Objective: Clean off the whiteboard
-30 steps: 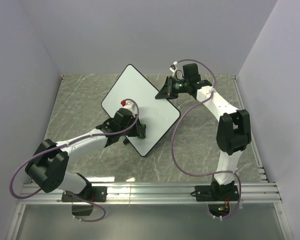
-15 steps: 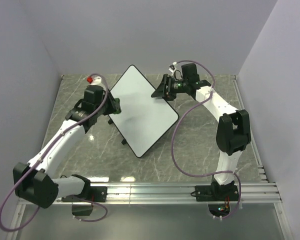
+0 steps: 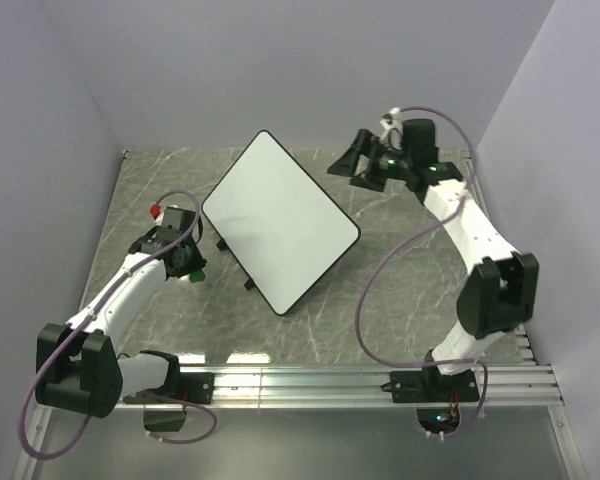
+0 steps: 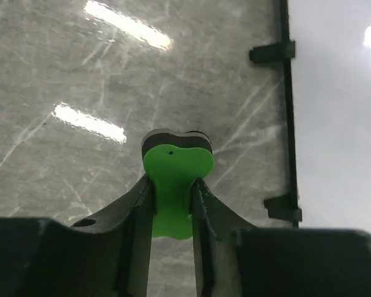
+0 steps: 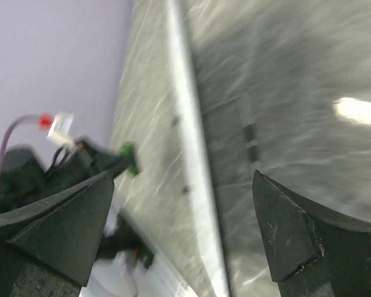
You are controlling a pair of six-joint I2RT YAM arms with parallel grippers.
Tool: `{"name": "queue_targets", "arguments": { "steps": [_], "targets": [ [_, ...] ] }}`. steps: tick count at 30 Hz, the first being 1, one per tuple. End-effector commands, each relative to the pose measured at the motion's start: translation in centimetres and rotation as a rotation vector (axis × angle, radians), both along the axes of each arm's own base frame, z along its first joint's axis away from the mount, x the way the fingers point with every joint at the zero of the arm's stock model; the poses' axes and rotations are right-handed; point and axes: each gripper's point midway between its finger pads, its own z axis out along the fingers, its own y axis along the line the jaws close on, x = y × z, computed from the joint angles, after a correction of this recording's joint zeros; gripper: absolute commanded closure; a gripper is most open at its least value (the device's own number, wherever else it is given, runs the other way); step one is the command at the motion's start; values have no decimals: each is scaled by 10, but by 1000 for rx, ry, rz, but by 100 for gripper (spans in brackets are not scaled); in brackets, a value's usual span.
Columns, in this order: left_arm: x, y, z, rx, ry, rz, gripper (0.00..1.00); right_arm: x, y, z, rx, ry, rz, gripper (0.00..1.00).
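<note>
The whiteboard (image 3: 280,220) lies tilted like a diamond mid-table, its face plain white with no marks showing. My left gripper (image 3: 188,266) is low over the table just left of the board, shut on the green bone-shaped eraser (image 3: 194,273). In the left wrist view the eraser (image 4: 176,164) sits pinched between my fingers (image 4: 136,210), with the board (image 4: 340,111) to the right. My right gripper (image 3: 352,165) is open and empty, off the board's far right edge. In the blurred right wrist view the board's edge (image 5: 195,154) runs between the wide jaws.
Grey marbled tabletop (image 3: 410,290) inside purple walls. A metal rail (image 3: 310,380) runs along the near edge by the arm bases. The board's black feet (image 4: 272,52) stick out at its rim.
My left gripper carried the eraser off the board's near edge, past its left side, down to the table on the left. My right gripper drew back right, away from the board's corner.
</note>
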Motion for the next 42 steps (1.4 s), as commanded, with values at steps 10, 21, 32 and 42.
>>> {"name": "queue_targets", "arguments": {
  "steps": [10, 21, 32, 42],
  "targets": [
    [7, 14, -37, 9, 114, 95, 1, -52, -129, -84, -329, 103, -457, 0],
    [53, 11, 81, 1, -114, 71, 1, -92, -144, -36, -332, 20, -553, 0],
    [117, -17, 270, -105, -466, -38, 1, -159, -132, -15, -222, 47, -534, 0],
    [140, -21, 281, -97, -498, -52, 0, -198, -147, 22, -210, -56, -576, 0]
  ]
}}
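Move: The green eraser is still in the left hand's closed fingers; its table spot lies straight below, about 5 cm down and 1 cm left. From that hand the whiteboard's upper clip is some 7 cm ahead and 3 cm right, its lower clip roughly 2 cm back and 9 cm right, and the whiteboard's middle about 11 cm ahead and 21 cm right. From the open, empty right hand, that spot lies roughly 14 cm back, 33 cm left and 22 cm below. The eraser is let go beside the board's clipped edge: the left fingers open wide early as the hand sinks about 5 cm, then it climbs steeply, well over 30 cm, ending some 14 cm farther forward, fingertips tilted up. Still open, the right hand swings right and down, then draws back and up away from the whiteboard, turning about 30 degrees clockwise. ##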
